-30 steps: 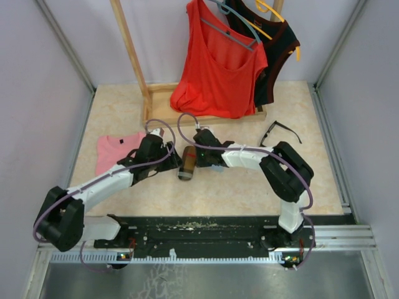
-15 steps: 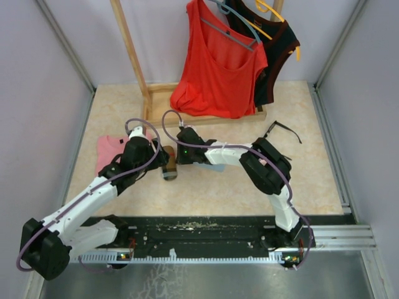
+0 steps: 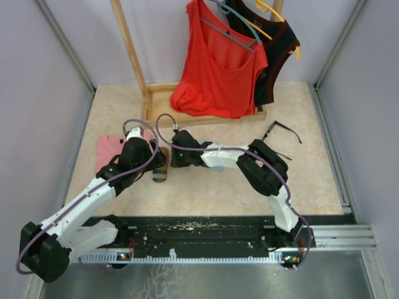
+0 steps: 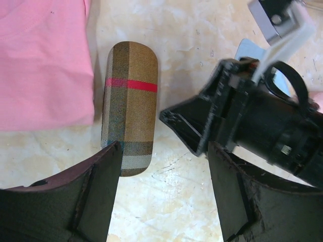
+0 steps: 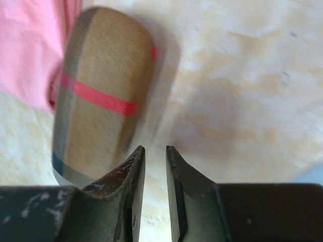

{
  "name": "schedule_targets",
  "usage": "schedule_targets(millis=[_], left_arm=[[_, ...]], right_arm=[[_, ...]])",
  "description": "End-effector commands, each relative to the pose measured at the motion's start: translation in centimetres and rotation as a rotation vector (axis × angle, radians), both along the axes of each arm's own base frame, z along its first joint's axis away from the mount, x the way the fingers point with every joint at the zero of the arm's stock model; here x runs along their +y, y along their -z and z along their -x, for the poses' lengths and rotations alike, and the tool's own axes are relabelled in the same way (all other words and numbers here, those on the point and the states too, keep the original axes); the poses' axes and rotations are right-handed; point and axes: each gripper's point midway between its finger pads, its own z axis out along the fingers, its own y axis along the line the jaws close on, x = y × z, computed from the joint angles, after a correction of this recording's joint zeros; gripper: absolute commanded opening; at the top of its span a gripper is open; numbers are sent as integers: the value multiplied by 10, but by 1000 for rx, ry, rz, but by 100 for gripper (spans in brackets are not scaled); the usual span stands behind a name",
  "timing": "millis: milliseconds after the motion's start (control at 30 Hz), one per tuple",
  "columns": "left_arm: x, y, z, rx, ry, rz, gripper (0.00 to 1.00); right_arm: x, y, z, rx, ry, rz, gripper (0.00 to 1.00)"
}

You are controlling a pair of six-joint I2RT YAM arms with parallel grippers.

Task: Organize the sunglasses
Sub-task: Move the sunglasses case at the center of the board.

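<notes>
One pair of sunglasses (image 3: 282, 132) with a thick black frame lies with its arms unfolded on the table at the right, far from both grippers. A brown plaid case (image 3: 160, 170) (image 4: 129, 106) (image 5: 101, 101) lies closed beside a folded pink garment (image 3: 111, 152). My left gripper (image 3: 154, 163) (image 4: 165, 166) hovers over the case's near end, open, holding nothing. My right gripper (image 3: 170, 157) (image 5: 155, 151) sits just right of the case, its jaws a narrow gap apart and holding nothing.
A wooden clothes rack (image 3: 202, 118) with a red top (image 3: 218, 68) and a black top (image 3: 274, 50) stands at the back. A pale blue sheet (image 4: 251, 50) lies under the right arm. Grey walls close in both sides.
Both grippers have moved left. The plaid case has slid left with them, up to the pink garment. The left jaws have widened and the right jaws have parted slightly.
</notes>
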Motion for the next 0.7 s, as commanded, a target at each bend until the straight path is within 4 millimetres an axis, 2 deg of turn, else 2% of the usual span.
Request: schedule_targets(millis=[0, 67, 167, 200, 300, 433, 567, 667], left_arm=[[5, -22, -1, -66, -10, 13, 75], [6, -29, 1, -98, -6, 27, 75], [8, -38, 3, -136, 2, 34, 76], [8, -40, 3, -142, 6, 31, 77], [8, -42, 4, -140, 18, 28, 77], [-3, -39, 6, -127, 67, 55, 77], [-14, -36, 7, -109, 117, 77, 77], [-16, -33, 7, -99, 130, 74, 77]], right_arm=[[-20, -76, -7, -189, 9, -50, 26], [-38, -102, -3, -255, 6, -51, 28], [-73, -110, 6, -315, 13, 31, 31], [-89, -122, 6, -352, 43, 60, 32], [-138, -127, 10, -394, 117, 163, 35], [-199, -133, 13, -410, 202, 254, 37], [-258, -136, 4, -392, 336, 276, 43], [-293, -128, -9, -360, 426, 308, 43]])
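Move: The pink case lies about 35 cm to the right of the right hand and some 4 cm farther out, level with it in height. The blue cloth lies about 17 cm to its right and 4 cm ahead, and the plaid sunglasses case 6 cm to its left and 1 cm ahead. From the left hand, the sunglasses case is some 11 cm below, 3 cm left and 2 cm ahead; the pink case is about 38 cm right and 5 cm ahead. Take the right gripper away from the sunglasses case: climb off to the right, then sweep on nearly level, about 25 cm in all, across the cloth's side of the board towards the pink case. On the way tip the fingers up some 20 degrees, swing them clockwise and part them further. Raise the open left gripper about 4 cm, keeping it over the sunglasses case. ##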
